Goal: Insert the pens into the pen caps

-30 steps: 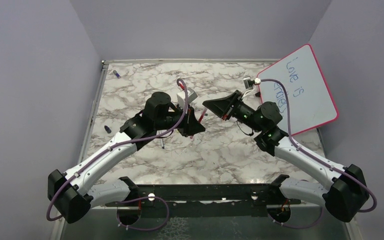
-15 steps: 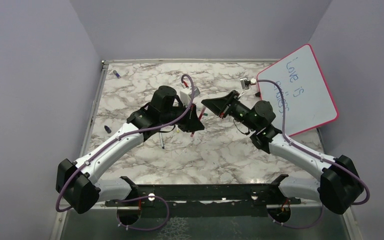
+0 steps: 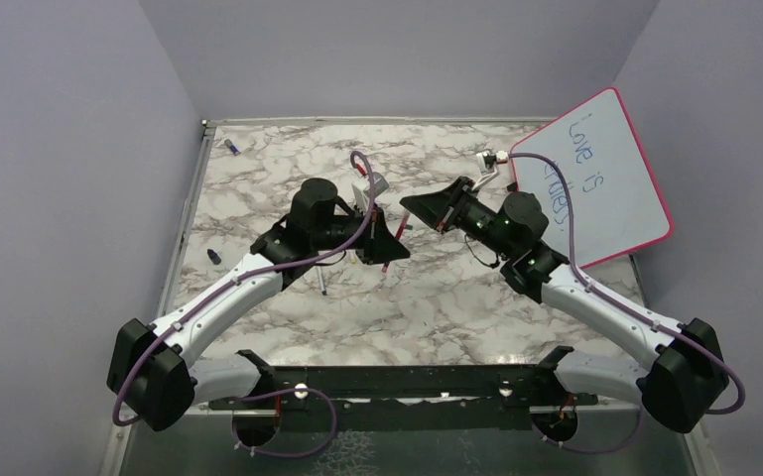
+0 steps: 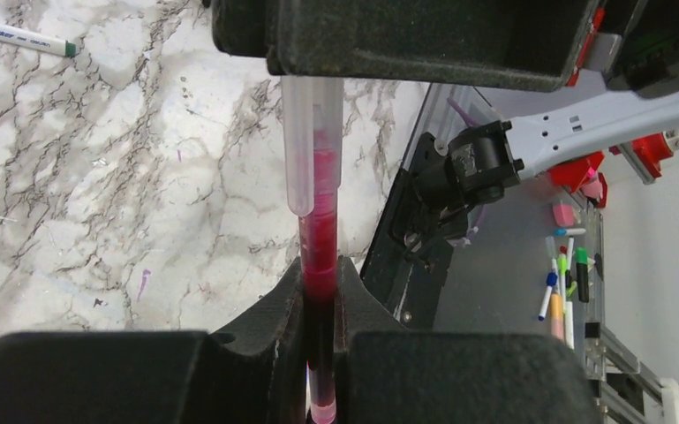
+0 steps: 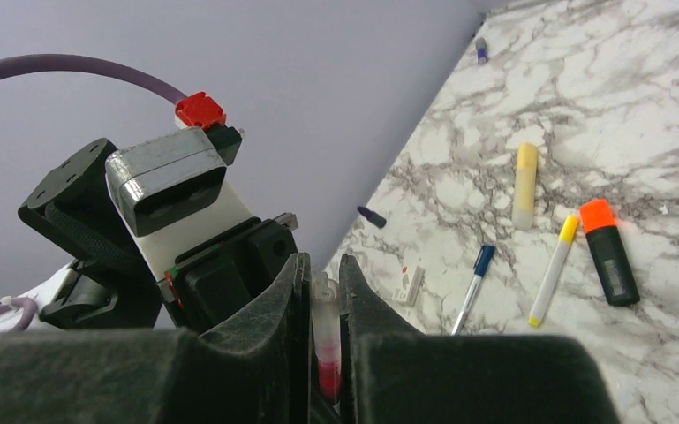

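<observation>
My left gripper (image 4: 320, 300) is shut on a dark red pen (image 4: 320, 265), which sticks out towards the right gripper. The pen's front end sits inside a translucent pen cap (image 4: 311, 141). My right gripper (image 5: 323, 291) is shut on that cap (image 5: 325, 309), with red showing through its lower part. From above, the two grippers meet nose to nose over the middle of the table, the left gripper (image 3: 385, 243) below the right gripper (image 3: 419, 210). More pens lie on the marble: a yellow one (image 5: 525, 185), a blue-ended one (image 5: 475, 287) and a yellow-ended one (image 5: 554, 269).
A black highlighter with an orange end (image 5: 609, 252) lies beside the loose pens. Small dark-blue caps (image 3: 228, 147) (image 3: 214, 256) sit near the left edge. The pink-framed whiteboard (image 3: 595, 178) leans at the back right. A green-tipped pen (image 4: 18, 37) lies on the marble.
Both arms have shifted slightly, the right wrist turning a little, while pen and cap stay together. Neither grip has changed.
</observation>
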Robot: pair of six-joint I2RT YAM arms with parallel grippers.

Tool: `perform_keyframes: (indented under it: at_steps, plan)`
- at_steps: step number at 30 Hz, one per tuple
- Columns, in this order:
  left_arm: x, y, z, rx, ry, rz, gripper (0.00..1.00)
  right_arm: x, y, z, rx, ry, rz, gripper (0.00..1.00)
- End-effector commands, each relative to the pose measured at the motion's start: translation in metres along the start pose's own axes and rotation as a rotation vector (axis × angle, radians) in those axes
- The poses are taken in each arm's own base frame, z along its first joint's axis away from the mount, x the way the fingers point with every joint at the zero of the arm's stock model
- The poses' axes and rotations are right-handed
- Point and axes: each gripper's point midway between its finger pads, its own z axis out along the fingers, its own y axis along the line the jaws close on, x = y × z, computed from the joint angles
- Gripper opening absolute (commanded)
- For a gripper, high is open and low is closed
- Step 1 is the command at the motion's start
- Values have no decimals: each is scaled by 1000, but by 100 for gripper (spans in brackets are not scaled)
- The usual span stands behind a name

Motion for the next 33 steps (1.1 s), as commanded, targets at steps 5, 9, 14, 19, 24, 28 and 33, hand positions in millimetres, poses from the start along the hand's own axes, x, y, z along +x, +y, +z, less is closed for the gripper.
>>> perform_keyframes:
  at_steps: [5, 9, 14, 19, 24, 28, 33]
  plan:
    - [-9, -19, -16, 110, -199, 158, 0, 63, -15, -9, 170, 293, 59, 33]
    - [14, 4, -13, 20, -159, 70, 0, 40, -11, 2, 211, 240, 32, 43]
    - [50, 33, -8, -88, -69, -71, 0, 12, -5, 3, 242, 147, -27, 62]
    - [77, 72, -8, -277, -34, -218, 0, 6, -20, -8, 327, 108, -51, 67]
    - [112, 119, -10, -512, 29, -367, 1, 8, -39, -22, 405, 85, -64, 67]
    - [136, 144, -8, -637, 89, -425, 1, 15, -54, -30, 461, 93, -68, 67]
    - [154, 160, -1, -727, 140, -439, 5, 25, -67, -35, 500, 113, -68, 67]
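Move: The left gripper holds the red pen upright-ish, and the right one still pinches its clear cap, roughly 6 cm ahead of, 2 cm right of and 6 cm above the left hand. The free table for the pen lies about 24 cm below the left hand, 6 cm left and 1 cm ahead; from the right hand it is 5 cm back, 8 cm left, 31 cm down. From the left hand, the yellow-capped pen lies 14 cm ahead, 11 cm left; the blue-capped pen 7 cm ahead, 18 cm left. Open the right fingers to let go of the cap, dipping slightly back and left before easing right and down. Keep the left grip on the red pen: draw it back and down a little, then sink quickly towards the bare table, about 20 cm in all and 6 cm left, swinging counter-clockwise some 30 degrees while the fingers tip downward. ##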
